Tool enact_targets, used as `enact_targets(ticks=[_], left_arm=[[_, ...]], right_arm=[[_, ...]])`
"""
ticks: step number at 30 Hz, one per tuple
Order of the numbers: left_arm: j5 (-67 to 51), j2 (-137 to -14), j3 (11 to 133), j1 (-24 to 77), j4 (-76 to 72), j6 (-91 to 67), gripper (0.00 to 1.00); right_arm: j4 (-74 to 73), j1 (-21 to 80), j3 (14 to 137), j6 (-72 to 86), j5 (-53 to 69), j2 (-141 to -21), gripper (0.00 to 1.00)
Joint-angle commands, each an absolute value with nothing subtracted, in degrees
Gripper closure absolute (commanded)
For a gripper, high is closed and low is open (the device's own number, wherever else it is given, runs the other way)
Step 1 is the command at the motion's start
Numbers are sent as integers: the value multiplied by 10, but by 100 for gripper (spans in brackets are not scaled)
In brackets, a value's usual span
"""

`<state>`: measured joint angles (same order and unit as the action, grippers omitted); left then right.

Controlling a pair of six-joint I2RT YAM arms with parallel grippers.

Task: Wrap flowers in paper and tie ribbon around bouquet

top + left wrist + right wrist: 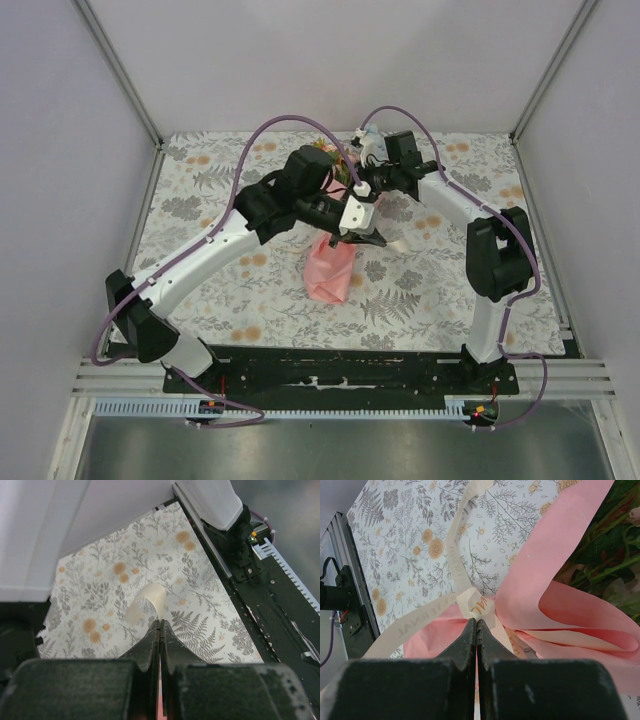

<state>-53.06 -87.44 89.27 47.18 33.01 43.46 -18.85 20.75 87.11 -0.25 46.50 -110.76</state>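
Note:
The bouquet lies mid-table, its pink paper (330, 270) cone pointing toward the arms and the flowers (330, 155) at the far end. In the right wrist view the paper (570, 555) flares open, with green stems (615, 565) at the right edge. The cream ribbon (477, 605) is knotted at the waist, its tails running up and to the left. My right gripper (476, 621) is shut on the ribbon, right at the knot. My left gripper (159, 622) is shut on a curling ribbon (147, 602) end above the tablecloth, with pink paper showing below its fingers.
The floral tablecloth (450, 290) covers the table. Both arms cross above the bouquet with purple cables (270, 130) looping over them. White walls enclose three sides. The black base rail (280, 605) runs along the near edge.

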Motion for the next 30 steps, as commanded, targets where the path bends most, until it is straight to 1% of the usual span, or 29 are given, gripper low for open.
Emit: enact_targets(ticks=[1, 8, 10, 14, 19, 20, 22, 23, 24, 26, 28, 30], left_arm=[[-555, -867, 941, 497, 283, 422, 98], [-558, -914, 922, 539, 243, 464, 98], [-549, -935, 923, 541, 238, 502, 98], [-541, -971, 933, 542, 186, 523, 98], [-543, -1012, 950, 544, 188, 554, 98], [-536, -1016, 949, 547, 188, 558, 93], [-516, -1022, 947, 548, 189, 555, 77], [-499, -1022, 947, 548, 187, 546, 68], [-473, -1022, 949, 548, 180, 525, 54], [-430, -1017, 954, 545, 182, 484, 49], [-421, -996, 947, 535, 195, 476, 47], [-418, -959, 920, 518, 179, 420, 47]], right_arm=[[-154, 205, 883, -10, 482, -1111, 100], [-131, 202, 868, -25, 510, -1112, 100], [-126, 200, 860, -35, 517, -1108, 100], [-120, 200, 849, -51, 532, -1104, 100], [-110, 199, 839, -58, 549, -1104, 100], [-111, 198, 838, -61, 552, -1103, 100], [-109, 197, 835, -65, 555, -1100, 100], [-107, 197, 832, -67, 556, -1099, 100], [-106, 197, 831, -68, 558, -1097, 100], [-105, 195, 825, -69, 562, -1093, 100], [-105, 195, 823, -71, 564, -1092, 100], [-104, 195, 824, -72, 564, -1089, 100]])
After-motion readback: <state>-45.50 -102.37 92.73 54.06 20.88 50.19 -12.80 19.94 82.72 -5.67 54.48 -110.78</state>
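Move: The ribbon tail, pinched near its end in the left hand, goes to the bare cloth roughly 15 cm to that hand's right, level with it fore-and-aft and some 28 cm below. From the same hand, the ribbon knot sits about 18 cm ahead, 6 cm left and 22 cm below; the paper's lower end is 2 cm ahead and 11 cm left. From the right hand, the knot is some 3 cm back and 4 cm below, straight behind. The ribbon tail, already pinched, is carried rightward away from the knot: the left hand goes about 9 cm right, first lifting and drawing back some 3 cm, then sinking about 9 cm and easing forward, and near the end its fingers open about halfway and let the tail go. The right hand keeps its shut grip on the ribbon loop at the knot, nearly in place. ##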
